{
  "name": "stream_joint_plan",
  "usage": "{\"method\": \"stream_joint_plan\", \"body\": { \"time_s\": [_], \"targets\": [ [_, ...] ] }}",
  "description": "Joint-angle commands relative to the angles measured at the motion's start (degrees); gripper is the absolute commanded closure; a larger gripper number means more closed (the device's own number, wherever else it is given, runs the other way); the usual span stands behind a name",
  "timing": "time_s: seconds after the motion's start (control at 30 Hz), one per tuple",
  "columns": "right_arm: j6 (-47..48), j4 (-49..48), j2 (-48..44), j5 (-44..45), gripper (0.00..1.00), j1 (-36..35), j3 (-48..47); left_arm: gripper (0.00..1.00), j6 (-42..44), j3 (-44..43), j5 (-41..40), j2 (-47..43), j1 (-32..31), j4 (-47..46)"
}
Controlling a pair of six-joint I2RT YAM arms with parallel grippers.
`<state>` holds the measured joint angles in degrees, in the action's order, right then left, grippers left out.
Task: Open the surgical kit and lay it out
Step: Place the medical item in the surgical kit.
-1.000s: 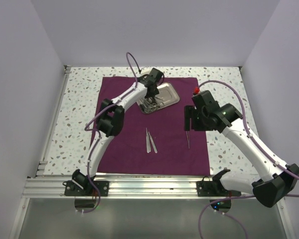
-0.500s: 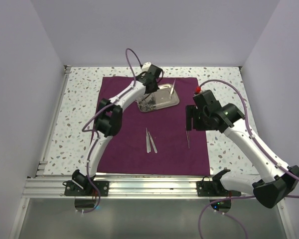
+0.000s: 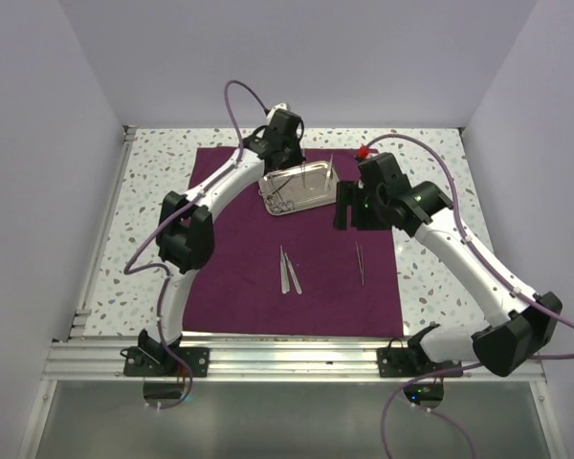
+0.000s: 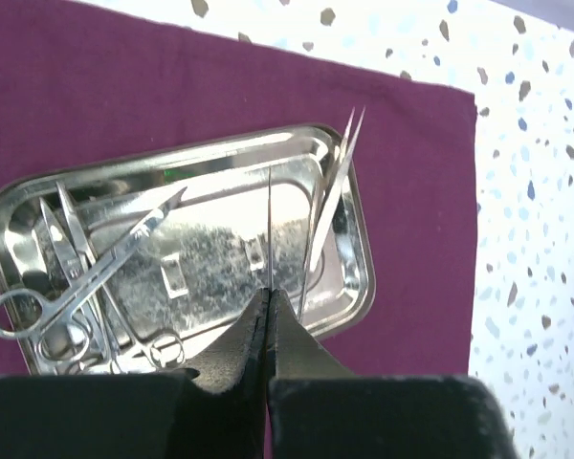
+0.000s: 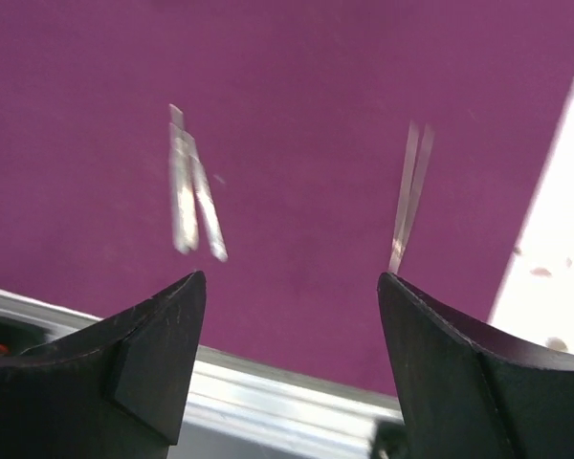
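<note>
The maroon cloth (image 3: 230, 277) lies spread on the table. The steel tray (image 3: 264, 188) sits at its far middle and holds scissors (image 4: 86, 287) and other ringed instruments. My left gripper (image 3: 289, 158) hovers over the tray (image 4: 0, 206), shut (image 4: 269, 292) on a thin steel instrument (image 4: 269, 229) seen edge-on. Slim tweezers (image 4: 330, 201) lean over the tray's right rim. My right gripper (image 3: 344, 206) stands open (image 5: 292, 282) above the cloth, right of the tray. Two tweezers (image 3: 287, 271) and a thinner pair (image 3: 360, 261) lie on the cloth.
An aluminium rail (image 3: 287, 349) runs along the near edge of the speckled table (image 3: 153, 191). White walls close in the left, right and back. Purple cables loop above both arms.
My left gripper has shut on the thin instrument in the tray and risen well up. My right gripper has moved left and farther from the bases, beside the tray.
</note>
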<state>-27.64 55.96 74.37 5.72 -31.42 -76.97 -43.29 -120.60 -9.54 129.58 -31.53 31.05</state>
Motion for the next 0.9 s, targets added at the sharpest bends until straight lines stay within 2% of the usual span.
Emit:
{"method": "stream_joint_plan", "body": {
  "time_s": [0.0, 0.23, 0.37, 0.63, 0.7, 0.77, 0.8, 0.83, 0.87],
  "targets": [
    [0.9, -11.3, 2.6, -5.0, 0.23, 0.3, -5.0, 1.00, -2.8, 4.5, 7.4, -6.9, 0.2, -3.0],
    [-2.8, -23.0, 11.0, -4.6, 0.22, 1.9, -6.2, 1.00, -7.1, 10.6, 15.3, -14.0, -0.6, -4.4],
    [-4.6, -25.1, 17.1, -4.2, 0.22, 2.5, -9.6, 1.00, -8.7, 12.2, 18.1, -17.9, -0.6, -4.9],
    [-7.3, -29.2, 23.3, -4.4, 0.25, 2.5, -13.8, 1.00, -9.4, 13.4, 21.5, -21.5, -1.0, -3.9],
    [-7.8, -30.1, 24.5, -4.5, 0.38, 2.4, -14.3, 1.00, -9.1, 13.5, 22.1, -22.3, -1.0, -3.3],
    [-8.2, -30.9, 25.2, -4.8, 0.68, 2.4, -14.9, 1.00, -8.6, 13.5, 22.5, -23.1, -1.0, -2.7],
    [-8.4, -30.8, 25.8, -4.9, 0.89, 2.5, -15.1, 1.00, -8.0, 13.7, 22.6, -23.3, -1.0, -2.4],
    [-8.7, -30.7, 26.0, -5.1, 0.98, 2.4, -15.3, 1.00, -7.6, 13.7, 22.5, -23.5, -0.9, -2.4],
    [-8.7, -30.7, 25.9, -5.2, 1.00, 2.4, -15.1, 1.00, -7.2, 13.7, 22.5, -23.8, -0.8, -2.2]
  ]
}}
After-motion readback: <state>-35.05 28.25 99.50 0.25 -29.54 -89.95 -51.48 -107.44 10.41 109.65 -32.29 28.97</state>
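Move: The tweezers are already shut in the left fingers, over the tray's middle, which lies about 13 cm below that hand and 1 cm back. The open right gripper waits some 26 cm back, 15 cm right and 7 cm higher than the left hand. In the tray, other tweezers lie 9 cm right and 3 cm ahead of the left hand, scissors 6 cm left and 3 cm back. From the right hand, the held tweezers are about 25 cm ahead, 15 cm left and 7 cm lower. The tweezers, kept shut in the left fingers, are drawn back about 9 cm and then mostly up, some 11 cm, that hand rolling its left side down. The right hand comes forward about 15 cm and left 10 to meet them, rolling the other way, and closes its wide-open fingers, pinching the blunt end just behind and below the left fingertips. ##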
